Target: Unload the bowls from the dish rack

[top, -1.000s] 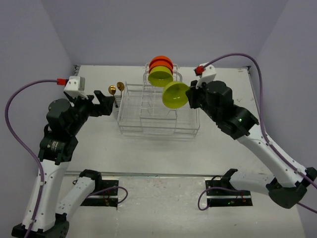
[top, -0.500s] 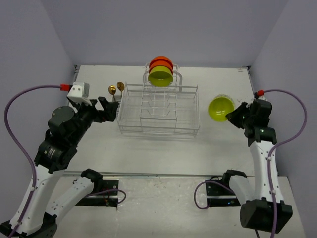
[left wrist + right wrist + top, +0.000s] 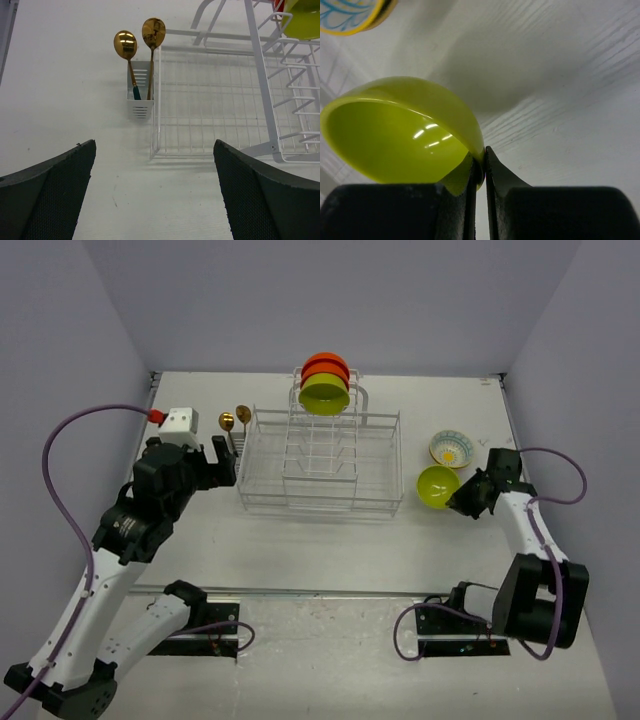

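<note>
The white wire dish rack point(image 3: 320, 462) stands mid-table. At its far end a lime-green bowl point(image 3: 324, 394) and orange-red bowls point(image 3: 325, 364) stand on edge; the green one shows in the left wrist view point(image 3: 302, 20). My right gripper point(image 3: 462, 498) is shut on the rim of another lime-green bowl point(image 3: 437, 486), low over the table right of the rack; the rim sits pinched between the fingers point(image 3: 481, 165). A pale patterned bowl with a yellow centre point(image 3: 451, 449) rests on the table just beyond it point(image 3: 350, 15). My left gripper point(image 3: 222, 458) is open and empty at the rack's left end.
Two gold spoons point(image 3: 235, 419) stand in a small white holder point(image 3: 140, 95) hooked on the rack's left side. The right wall is close to the right arm. Purple cables loop from both wrists.
My right arm swung the lime-green bowl from over the rack out to the right and down near the table by the patterned bowl. My left gripper edged nearer the rack's left end.
</note>
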Controlling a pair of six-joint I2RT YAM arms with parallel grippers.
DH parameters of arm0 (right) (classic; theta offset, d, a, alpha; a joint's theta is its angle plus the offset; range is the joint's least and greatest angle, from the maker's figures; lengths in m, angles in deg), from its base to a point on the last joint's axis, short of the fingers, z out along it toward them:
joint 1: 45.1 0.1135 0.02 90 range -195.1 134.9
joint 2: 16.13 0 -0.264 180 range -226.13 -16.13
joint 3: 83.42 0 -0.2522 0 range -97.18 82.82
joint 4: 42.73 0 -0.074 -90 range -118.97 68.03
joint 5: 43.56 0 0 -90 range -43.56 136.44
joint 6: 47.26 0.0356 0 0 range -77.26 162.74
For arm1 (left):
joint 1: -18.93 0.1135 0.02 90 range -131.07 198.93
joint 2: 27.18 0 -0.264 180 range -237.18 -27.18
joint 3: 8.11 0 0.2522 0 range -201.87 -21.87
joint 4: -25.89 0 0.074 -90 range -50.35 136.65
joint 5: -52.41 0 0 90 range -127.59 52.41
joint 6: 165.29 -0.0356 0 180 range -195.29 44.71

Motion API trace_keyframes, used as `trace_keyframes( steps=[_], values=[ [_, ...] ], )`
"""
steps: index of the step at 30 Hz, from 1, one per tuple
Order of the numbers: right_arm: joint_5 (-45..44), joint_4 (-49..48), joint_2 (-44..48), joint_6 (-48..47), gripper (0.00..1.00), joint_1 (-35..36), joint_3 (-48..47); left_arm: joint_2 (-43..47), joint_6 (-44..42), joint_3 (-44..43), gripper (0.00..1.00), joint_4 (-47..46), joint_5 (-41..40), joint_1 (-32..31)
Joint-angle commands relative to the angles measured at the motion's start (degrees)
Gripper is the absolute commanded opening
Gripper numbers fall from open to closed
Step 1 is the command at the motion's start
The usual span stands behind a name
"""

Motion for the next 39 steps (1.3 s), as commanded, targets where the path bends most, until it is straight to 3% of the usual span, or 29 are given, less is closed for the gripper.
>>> trace_keyframes(
  steps=[1,7,9,10,11,14,16,21,23,24,26,27,28,31,36,39],
  values=[
    [-4.0,-2.1,-6.5,-0.4,0.00,-1.6,-3.8,0.0,-0.5,-4.9,1.00,0.9,-1.9,-0.1],
    [-5.7,-2.1,-11.3,-3.1,0.01,-2.8,-3.4,-0.1,-1.0,-7.8,1.00,2.3,-2.1,-0.1],
    [-6.7,-2.3,-12.5,-3.4,0.08,-3.3,-3.2,-0.5,-1.5,-8.0,1.00,2.1,-1.2,-0.1],
    [-6.8,-2.3,-12.5,-3.4,0.14,-3.7,-3.0,-0.7,-2.0,-8.2,1.00,2.1,-0.7,-0.1],
    [-6.6,-2.3,-12.5,-3.8,0.37,-3.8,-3.0,-1.8,-2.2,-8.4,1.00,2.1,0.6,-0.1],
    [-6.9,-2.2,-8.9,-3.2,0.71,-3.9,-2.4,-4.4,-3.9,-9.4,1.00,1.2,5.4,-0.1],
    [-7.1,-1.5,-3.1,-2.7,0.79,-3.8,-2.3,-6.6,-5.1,-12.3,1.00,1.2,7.6,-0.1],
    [-4.9,2.5,9.2,-1.8,0.83,-3.8,-6.0,-16.7,-5.7,-21.5,1.00,1.6,8.8,-2.5],
    [-1.1,2.7,16.8,-1.9,0.85,-3.9,-6.3,-22.8,-6.4,-27.3,1.00,2.1,-1.1,-16.8],
    [0.9,1.7,22.4,-2.1,0.87,-3.9,-5.8,-25.2,-6.9,-29.4,1.00,2.7,-11.0,-20.9],
    [5.9,0.2,27.9,-1.1,0.91,-3.8,-3.4,-32.1,-9.1,-36.2,1.00,4.5,-20.0,-28.1],
    [12.8,-2.0,30.6,-0.7,0.94,-3.9,-2.4,-34.0,-14.2,-37.3,1.00,4.0,-24.2,-32.9],
    [15.2,-2.7,34.6,-0.1,0.94,-3.8,-1.8,-37.3,-17.2,-38.2,1.00,2.3,-30.2,-34.3],
    [21.5,-2.4,38.9,-0.6,0.95,-3.9,-1.7,-41.4,-31.0,-38.3,1.00,-3.5,-36.7,-35.8],
    [26.4,-0.1,40.8,-1.6,0.95,-3.8,-4.2,-40.7,-49.4,-31.9,1.00,-19.2,-31.8,-35.7],
    [29.7,0.7,41.8,-2.0,0.95,-3.9,-5.5,-43.2,-51.3,-34.8,1.00,-19.2,-26.8,-34.5]
  ],
)
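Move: The green bowl pinched in the right hand hangs low; its table spot is about 3 cm ahead, 5 cm left and 8 cm below, with the patterned bowls some 13 cm ahead and 1 cm left. From the open left hand, the racked green bowl is roughly 20 cm ahead, 23 cm right and 12 cm lower, the orange bowls 5 cm beyond it, the spoon caddy 17 cm ahead, 2 cm right, 24 cm below. Right hand lowers, releases its green bowl, rises some 24 cm; left sweeps 21 cm right towards the racked one. ##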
